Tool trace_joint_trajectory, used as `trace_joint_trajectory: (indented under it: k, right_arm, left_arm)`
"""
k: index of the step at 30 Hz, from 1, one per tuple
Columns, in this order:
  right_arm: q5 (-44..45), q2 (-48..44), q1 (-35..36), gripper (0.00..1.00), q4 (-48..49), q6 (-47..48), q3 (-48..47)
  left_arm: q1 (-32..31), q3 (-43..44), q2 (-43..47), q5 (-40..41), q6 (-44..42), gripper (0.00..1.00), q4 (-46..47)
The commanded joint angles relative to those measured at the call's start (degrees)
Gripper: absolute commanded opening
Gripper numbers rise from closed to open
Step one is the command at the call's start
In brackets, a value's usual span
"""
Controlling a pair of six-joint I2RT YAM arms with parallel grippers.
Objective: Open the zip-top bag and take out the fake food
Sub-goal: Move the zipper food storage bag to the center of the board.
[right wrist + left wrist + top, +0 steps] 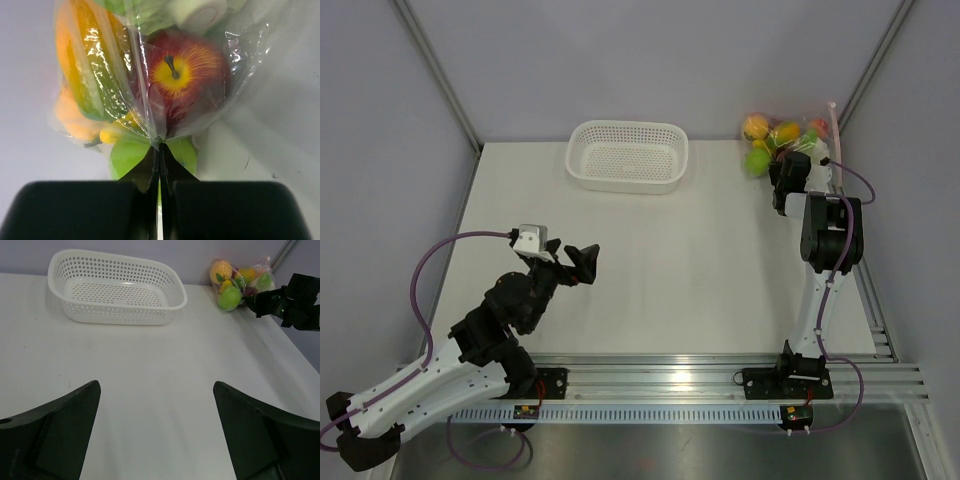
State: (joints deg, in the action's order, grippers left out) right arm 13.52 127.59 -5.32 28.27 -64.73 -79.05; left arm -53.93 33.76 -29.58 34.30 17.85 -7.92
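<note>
The clear zip-top bag (798,135) lies at the table's far right corner, its pink zip strip against the wall. The fake food shows through the film: a red-and-yellow apple (187,75), a green piece (125,156), and orange and yellow pieces (75,85). My right gripper (159,147) is shut, pinching a fold of the bag's plastic just in front of the red apple. From above, that gripper (782,168) sits at the bag's near edge. My left gripper (156,385) hovers open over bare table at the left, far from the bag (240,282).
A white perforated basket (628,155) stands at the back centre, left of the bag, with nothing in it. Walls close the table at the back and right. An aluminium rail runs along the near edge by the arm bases.
</note>
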Motion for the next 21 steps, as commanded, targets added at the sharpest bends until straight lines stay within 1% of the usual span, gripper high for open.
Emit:
trace_joint_trajectory:
  k: [1,8,13,20,21]
  right_arm:
    - [-2.26,-1.28,-0.39,0.00,3.63,-1.19,0.29]
    - [-2.97,-7.26,0.49,0.00,3.55,-0.66,5.56]
    - [-2.27,-12.09,1.89,0.00,4.25,-1.81,11.98]
    - [-0.60,-19.65,4.97,0.00,4.60,-0.40,18.74]
    - [0.45,-20.53,7.41,0.00,4.51,-0.31,20.49]
  left_arm:
    - [0.14,1.57,0.23,-1.26,0.08,0.99,1.68]
    - [0.14,1.57,0.75,-0.82,0.08,0.99,1.68]
    - [0.14,1.57,0.93,-0.56,0.08,0.99,1.60]
    - [0.14,1.40,1.37,-0.90,0.26,0.99,1.60]
    - [0.14,1.40,1.54,-1.08,0.26,0.99,1.68]
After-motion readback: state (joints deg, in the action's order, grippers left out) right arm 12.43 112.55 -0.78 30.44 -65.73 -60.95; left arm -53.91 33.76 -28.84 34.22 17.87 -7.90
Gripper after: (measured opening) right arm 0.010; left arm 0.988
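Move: The right hand, already shut on the bag's near side, has the board's centre, where the bag is to go, roughly 26 cm back, 37 cm to its left and 5 cm lower. The bag's middle is about 5 cm ahead and 5 cm right; the green apple sits some 3 cm ahead and 3 cm left. The basket lies about 45 cm left and 3 cm ahead. For the left hand, the board's centre is some 13 cm ahead, 18 cm right, 25 cm below. Back towards its base first, slowly and then faster, the right hand draws the bag off its far corner, then curves left and lifts a little: roughly 6.5 cm back, 5 cm left and 2 cm up in all, towards the board's centre. The fingers keep their pinch on the plastic between the green and red apples, the wrist swinging some 5 degrees counter-clockwise. ##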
